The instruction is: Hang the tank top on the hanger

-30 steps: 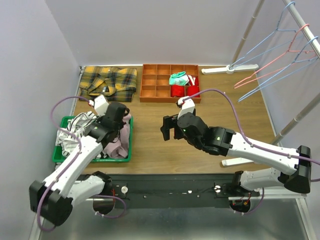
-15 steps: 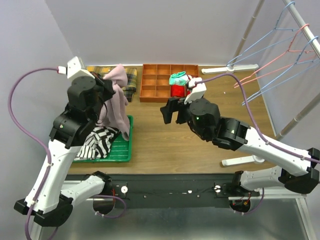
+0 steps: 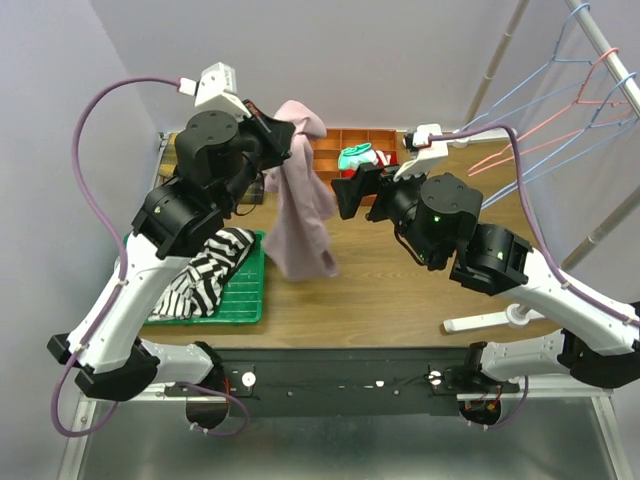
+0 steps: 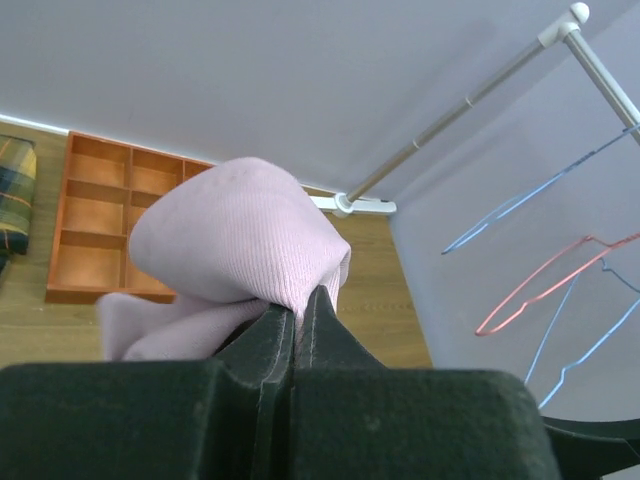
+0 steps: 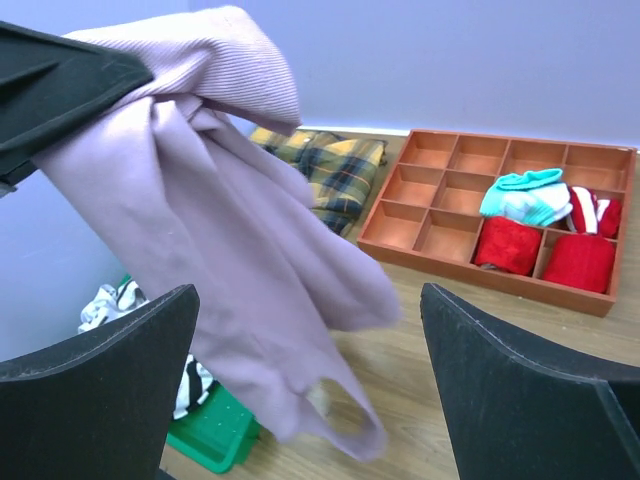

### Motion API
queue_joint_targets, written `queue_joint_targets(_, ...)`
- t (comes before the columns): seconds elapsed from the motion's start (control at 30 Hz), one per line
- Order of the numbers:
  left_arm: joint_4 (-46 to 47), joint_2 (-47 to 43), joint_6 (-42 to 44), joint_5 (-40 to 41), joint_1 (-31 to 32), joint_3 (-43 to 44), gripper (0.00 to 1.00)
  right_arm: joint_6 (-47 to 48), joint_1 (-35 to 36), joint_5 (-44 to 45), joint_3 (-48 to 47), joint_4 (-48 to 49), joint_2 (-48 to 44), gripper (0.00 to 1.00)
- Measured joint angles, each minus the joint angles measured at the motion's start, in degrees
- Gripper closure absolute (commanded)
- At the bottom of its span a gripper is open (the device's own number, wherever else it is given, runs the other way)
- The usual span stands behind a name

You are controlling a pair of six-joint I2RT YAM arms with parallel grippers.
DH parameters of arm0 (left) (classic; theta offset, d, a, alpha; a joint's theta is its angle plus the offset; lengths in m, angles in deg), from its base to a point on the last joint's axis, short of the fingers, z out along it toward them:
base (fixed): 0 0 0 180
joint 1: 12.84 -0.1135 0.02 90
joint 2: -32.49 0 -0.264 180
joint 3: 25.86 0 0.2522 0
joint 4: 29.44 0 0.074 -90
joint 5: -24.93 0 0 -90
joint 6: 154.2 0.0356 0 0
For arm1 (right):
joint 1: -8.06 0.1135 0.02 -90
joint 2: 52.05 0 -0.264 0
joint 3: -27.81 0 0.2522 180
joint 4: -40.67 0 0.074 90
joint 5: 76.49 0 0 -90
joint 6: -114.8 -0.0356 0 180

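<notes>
The mauve-pink tank top (image 3: 300, 205) hangs in the air above the table, bunched at its top in my left gripper (image 3: 280, 130), which is shut on it. In the left wrist view the fabric (image 4: 240, 230) bulges out above the closed left gripper (image 4: 297, 300). A strap loop dangles at the tank top's lower end (image 5: 230, 260). My right gripper (image 3: 352, 195) is open, just right of the hanging cloth and facing it, with nothing between its fingers (image 5: 308, 300). A light-blue hanger (image 3: 530, 85) hangs on the rack at the far right.
A green tray (image 3: 250, 300) at the left holds a black-and-white striped garment (image 3: 205, 275). Yellow plaid cloth (image 5: 330, 170) lies at the back left. An orange compartment tray (image 5: 440, 185) holds socks and red items. A pink hanger (image 3: 545, 135) hangs among the blue ones. The rack's pole (image 3: 600, 230) slants at the right.
My left arm has lifted the tank top out of the green tray, up and to the right. My right gripper has risen and turned toward the hanging cloth, still open.
</notes>
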Motion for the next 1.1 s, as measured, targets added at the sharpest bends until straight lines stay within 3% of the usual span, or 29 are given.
queue_joint_targets(0.1, 1.1, 1.5, 0.0, 0.0, 0.5, -0.7, 1.0, 0.1, 0.0, 0.7, 0.8, 0.0, -0.4, 0.0)
queue_joint_targets(0.13, 2.2, 1.5, -0.1, -0.1, 0.5, -3.2, 0.95, 0.0, 0.0, 0.9, 1.9, 0.2, -0.9, 0.0)
queue_joint_targets(0.2, 3.0, 1.7, -0.1, -0.2, 0.5, -5.9, 0.8, -0.7, 0.0, 1.2, 5.0, 0.1, -2.4, 0.0)
queue_joint_targets(0.23, 4.7, 1.7, -0.2, -0.6, 0.5, -9.2, 0.63, -1.0, 0.0, 1.3, 6.4, 0.0, -3.0, 0.0)
queue_joint_targets(0.3, 6.8, 2.1, -0.6, -1.6, 0.3, -15.5, 0.45, -2.4, 0.0, 1.4, 10.4, 0.3, -3.9, 0.0)
queue_joint_targets(0.57, 8.8, 11.8, -0.7, -10.5, -7.5, -32.9, 0.34, -10.2, 0.0, 1.2, 29.4, -1.6, 0.4, 0.11)
queue_joint_targets(0.83, 11.1, 2.6, -1.3, -12.1, -9.1, -40.4, 0.34, -15.8, -1.3, -0.7, 44.4, -0.1, 9.0, 0.34)
queue_joint_targets(1.07, 13.1, -6.2, -2.7, -13.2, -9.0, -48.7, 0.34, -16.6, -6.6, -5.0, 51.1, 6.8, 13.1, 0.38)
queue_joint_targets(1.1, 13.3, -7.2, -2.9, -13.4, -9.0, -50.0, 0.34, -16.5, -7.0, -5.1, 50.8, 7.7, 13.7, 0.52)
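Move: My left hand still grips the pink tank top. The bare table spot for it lies about 4 cm ahead, 6 cm right and 50 cm below; the wooden organiser is some 31 cm ahead, 12 cm right, the green bin 6 cm back, 37 cm left, both about 48 cm below. From my open right hand the hanging tank top's middle is roughly 7 cm ahead, 9 cm left and 17 cm below, that table spot 10 cm ahead, 3 cm left, 45 cm below. I swing my left hand quickly down about 30 cm, at first also forward and right, opening its fingers on the way to let go of the tank top and tipping them some 30 degrees down, then ease it back towards my base. My right hand drops about 42 cm and drifts right to the near right edge of the cloth, tilting downward, its fingers partly closing around the hem without shutting. ##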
